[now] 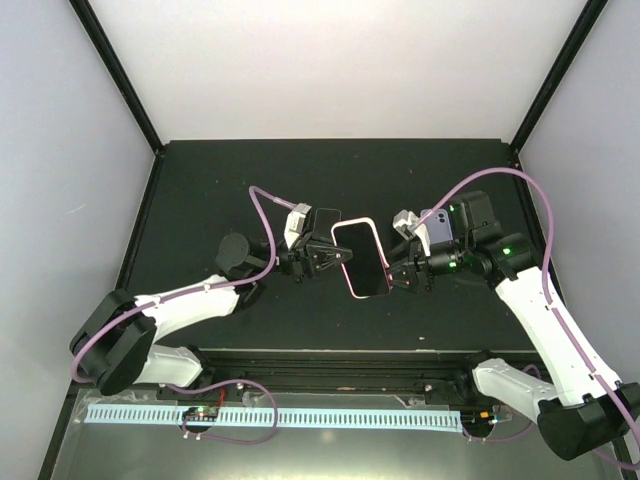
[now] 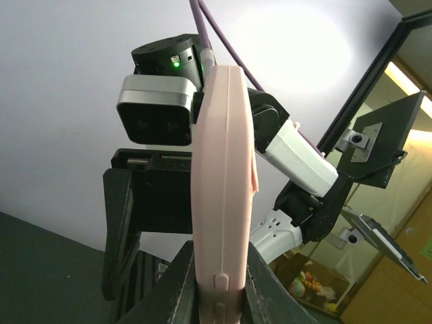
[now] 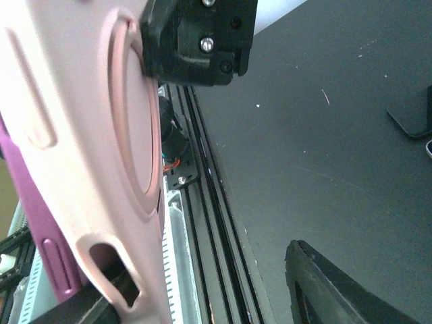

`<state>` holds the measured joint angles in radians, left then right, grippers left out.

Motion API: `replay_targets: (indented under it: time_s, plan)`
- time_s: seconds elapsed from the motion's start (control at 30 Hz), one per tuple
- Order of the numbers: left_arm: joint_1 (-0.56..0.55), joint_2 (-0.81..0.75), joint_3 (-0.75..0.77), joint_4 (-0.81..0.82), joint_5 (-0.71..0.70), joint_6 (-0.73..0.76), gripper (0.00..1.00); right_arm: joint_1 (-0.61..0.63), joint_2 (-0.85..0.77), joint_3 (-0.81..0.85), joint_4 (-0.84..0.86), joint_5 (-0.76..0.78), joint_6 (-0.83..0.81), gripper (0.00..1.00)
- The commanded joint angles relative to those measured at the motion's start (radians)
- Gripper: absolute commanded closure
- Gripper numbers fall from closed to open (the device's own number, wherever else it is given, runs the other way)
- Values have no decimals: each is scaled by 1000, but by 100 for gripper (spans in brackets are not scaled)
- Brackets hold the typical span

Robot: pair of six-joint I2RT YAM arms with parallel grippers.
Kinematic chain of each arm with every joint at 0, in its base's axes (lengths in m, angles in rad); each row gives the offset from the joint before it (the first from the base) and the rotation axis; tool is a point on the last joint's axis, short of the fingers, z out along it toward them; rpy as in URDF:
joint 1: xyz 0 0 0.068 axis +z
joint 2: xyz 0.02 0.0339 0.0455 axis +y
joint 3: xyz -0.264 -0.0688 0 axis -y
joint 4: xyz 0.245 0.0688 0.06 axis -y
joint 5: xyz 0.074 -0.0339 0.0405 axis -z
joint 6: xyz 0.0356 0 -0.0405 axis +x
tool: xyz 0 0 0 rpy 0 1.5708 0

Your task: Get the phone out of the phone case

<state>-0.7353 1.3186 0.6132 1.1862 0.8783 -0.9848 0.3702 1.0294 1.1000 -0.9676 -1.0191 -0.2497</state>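
Observation:
The phone [image 1: 362,262], screen up, sits in its pink phone case [image 1: 345,243], held above the dark table between both arms. In the left wrist view the case [image 2: 223,169] stands edge-on, and my left gripper [image 2: 221,266] is shut on its lower end. My right gripper [image 1: 405,272] is at the case's right edge, its jaws standing apart. The right wrist view shows the case's back [image 3: 88,135] against the left finger, with the other finger [image 3: 337,290] well clear of it. A purple phone edge [image 3: 30,216] with a side button shows behind the case.
The black table [image 1: 330,170] is bounded by a ribbed metal rail [image 3: 202,202] at the near edge. A black round joint [image 1: 235,248] is part of the left arm. A dark flat thing [image 3: 412,115] lies on the table farther off.

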Motion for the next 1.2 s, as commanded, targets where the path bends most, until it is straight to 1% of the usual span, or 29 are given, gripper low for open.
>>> replay_targets:
  time_s: [0.0,0.07,0.13,0.2,0.27,0.3,0.37,0.43,0.5,0.53,0.6,0.63,0.67,0.73,0.8,0.87,0.97,1.07,1.17]
  plan:
    - [-78,43,-8,-75,178,20,98,-10,19,73,264,-76,87,46]
    - [-78,42,-3,-115,170,40,98,-11,25,69,282,-91,99,46]
    - [-77,34,2,-173,141,61,98,-10,35,54,314,-103,121,51]
    - [-74,21,14,-259,80,96,98,-10,43,33,347,-104,147,62]
    - [-65,7,44,-385,-2,133,98,-11,49,0,391,-93,190,80]
    - [-61,3,65,-470,-56,157,98,-11,48,-21,417,-87,213,86]
    - [-54,1,119,-622,-156,203,98,-11,43,-80,482,-94,259,93]
    - [-51,6,171,-727,-235,232,98,-10,38,-169,567,-107,321,98]
    - [-50,10,207,-781,-312,235,94,-11,30,-246,684,-123,374,99]
    - [-50,11,216,-798,-341,233,86,-11,27,-287,738,-136,402,99]
    - [-50,4,232,-848,-408,235,62,-11,27,-350,842,-142,457,99]
    - [-51,-12,241,-888,-451,243,53,-12,29,-366,877,-141,487,99]
    - [-52,-28,246,-932,-495,256,46,-12,36,-369,889,-137,504,99]
    - [-55,-110,243,-1025,-616,295,38,-13,55,-366,892,-131,520,99]
    - [-61,-191,224,-1087,-745,334,34,-13,61,-388,928,-97,566,99]
    - [-71,-271,187,-1122,-861,357,30,-13,50,-420,960,-13,620,99]
    - [-97,-353,129,-1137,-955,392,29,-13,35,-408,918,124,635,99]
    - [-163,-360,116,-1169,-1053,447,29,-13,40,-391,881,238,689,99]
    - [-273,-299,142,-1183,-1146,539,34,-12,22,-403,848,342,756,99]
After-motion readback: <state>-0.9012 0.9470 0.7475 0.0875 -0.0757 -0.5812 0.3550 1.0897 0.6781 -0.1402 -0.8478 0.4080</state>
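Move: The left hand already grips the left long edge of the pink-cased phone; the phone's middle is about 4 cm to its right, nearly level. From the open right hand, that middle lies some 6 cm left, 3 cm ahead and slightly higher, with the right edge close to its fingers. On the table, nearly 30 cm below, the silver-framed phone lies roughly 25 cm ahead and 13 cm left of the right hand, the lilac phone 24 cm ahead and 20 cm right. Forward and down go both hands, the right first rising slightly as its fingers close to pinch the cased phone's right edge. The left lets go once the right has its pinch, swings back to its left and up some 5 cm, fingers wide, wrist turning nearly 50 degrees counter-clockwise. The right carries on forward over the table, about 8 cm in all, turning clockwise. ##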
